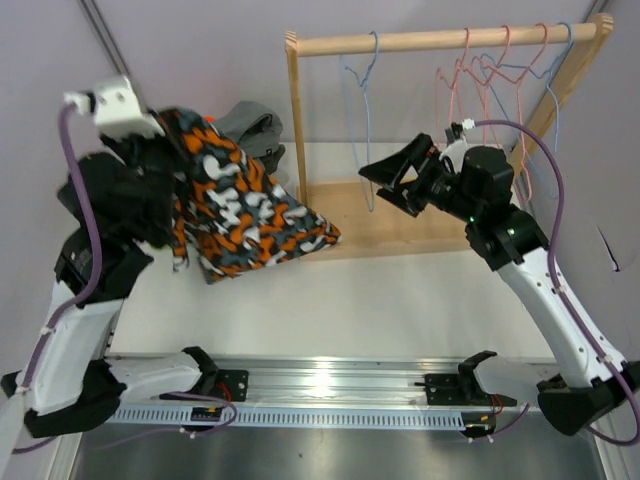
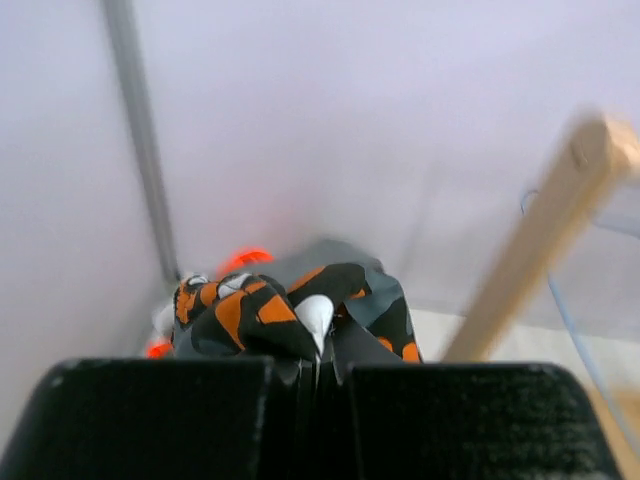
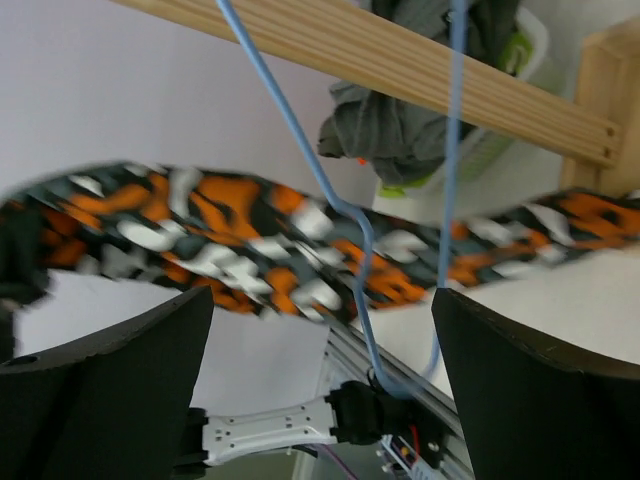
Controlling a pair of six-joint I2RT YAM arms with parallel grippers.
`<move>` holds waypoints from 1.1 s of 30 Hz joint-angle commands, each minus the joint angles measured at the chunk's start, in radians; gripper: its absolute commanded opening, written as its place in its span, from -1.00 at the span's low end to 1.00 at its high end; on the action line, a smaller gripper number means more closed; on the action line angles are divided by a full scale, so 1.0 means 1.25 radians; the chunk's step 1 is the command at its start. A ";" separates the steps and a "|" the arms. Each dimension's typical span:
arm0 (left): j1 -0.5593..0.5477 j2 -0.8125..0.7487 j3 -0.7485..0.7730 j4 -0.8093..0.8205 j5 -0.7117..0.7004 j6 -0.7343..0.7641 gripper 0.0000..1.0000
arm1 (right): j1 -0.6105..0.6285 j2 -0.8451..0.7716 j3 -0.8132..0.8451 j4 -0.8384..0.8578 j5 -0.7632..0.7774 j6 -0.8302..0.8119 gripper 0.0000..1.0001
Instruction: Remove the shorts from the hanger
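My left gripper (image 1: pixel 178 150) is raised at the left and shut on the camouflage shorts (image 1: pixel 245 215), orange, white and black, which hang from it and spread down to the right. In the left wrist view the cloth (image 2: pixel 290 305) bunches right above the shut left gripper (image 2: pixel 322 365). A bare blue hanger (image 1: pixel 368 120) hangs on the wooden rail (image 1: pixel 440 40). My right gripper (image 1: pixel 385 187) stands open just right of that hanger, holding nothing. In the right wrist view the hanger (image 3: pixel 345 215) hangs between the spread fingers (image 3: pixel 100 385), with the shorts (image 3: pixel 220 230) beyond it.
Several empty pink and blue hangers (image 1: pixel 505 70) crowd the rail's right end. Behind the left post (image 1: pixel 296 120), dark grey shorts (image 1: pixel 250 122) lie heaped in a white basket (image 3: pixel 530 40). The rack's wooden base (image 1: pixel 400 225) lies on the table.
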 commanded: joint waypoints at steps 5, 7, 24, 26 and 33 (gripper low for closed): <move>0.309 0.334 0.549 -0.056 0.257 0.028 -1.00 | 0.003 -0.213 -0.192 -0.014 0.091 -0.059 0.99; 0.355 0.459 0.669 -0.032 0.328 0.012 -1.00 | 0.002 -0.244 -0.242 0.007 0.080 -0.064 0.99; 0.504 0.712 0.377 0.268 0.453 -0.198 -1.00 | 0.004 -0.356 -0.525 0.103 -0.004 -0.109 0.99; 0.504 0.657 0.194 0.309 0.414 -0.227 -1.00 | 0.003 -0.356 -0.515 0.097 -0.003 -0.117 0.99; 0.536 0.640 -0.012 0.196 0.326 -0.368 -0.99 | 0.003 -0.401 -0.485 0.043 0.014 -0.121 0.99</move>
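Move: The left hand already holds the camo shorts high up; the basket with its clothes pile lies about 30 cm ahead of it, 3 cm to its left and 45 cm below. The rack's left post stands some 22 cm ahead and 26 cm to this hand's right. From the right hand the basket is roughly 58 cm left, 28 cm ahead and 33 cm below; the blue hanger hangs some 5 cm ahead and 4 cm left of this hand, at about its height. Left hand arcs the pinched shorts about 30 cm forward, then down towards the basket; right sinks 15 cm. ##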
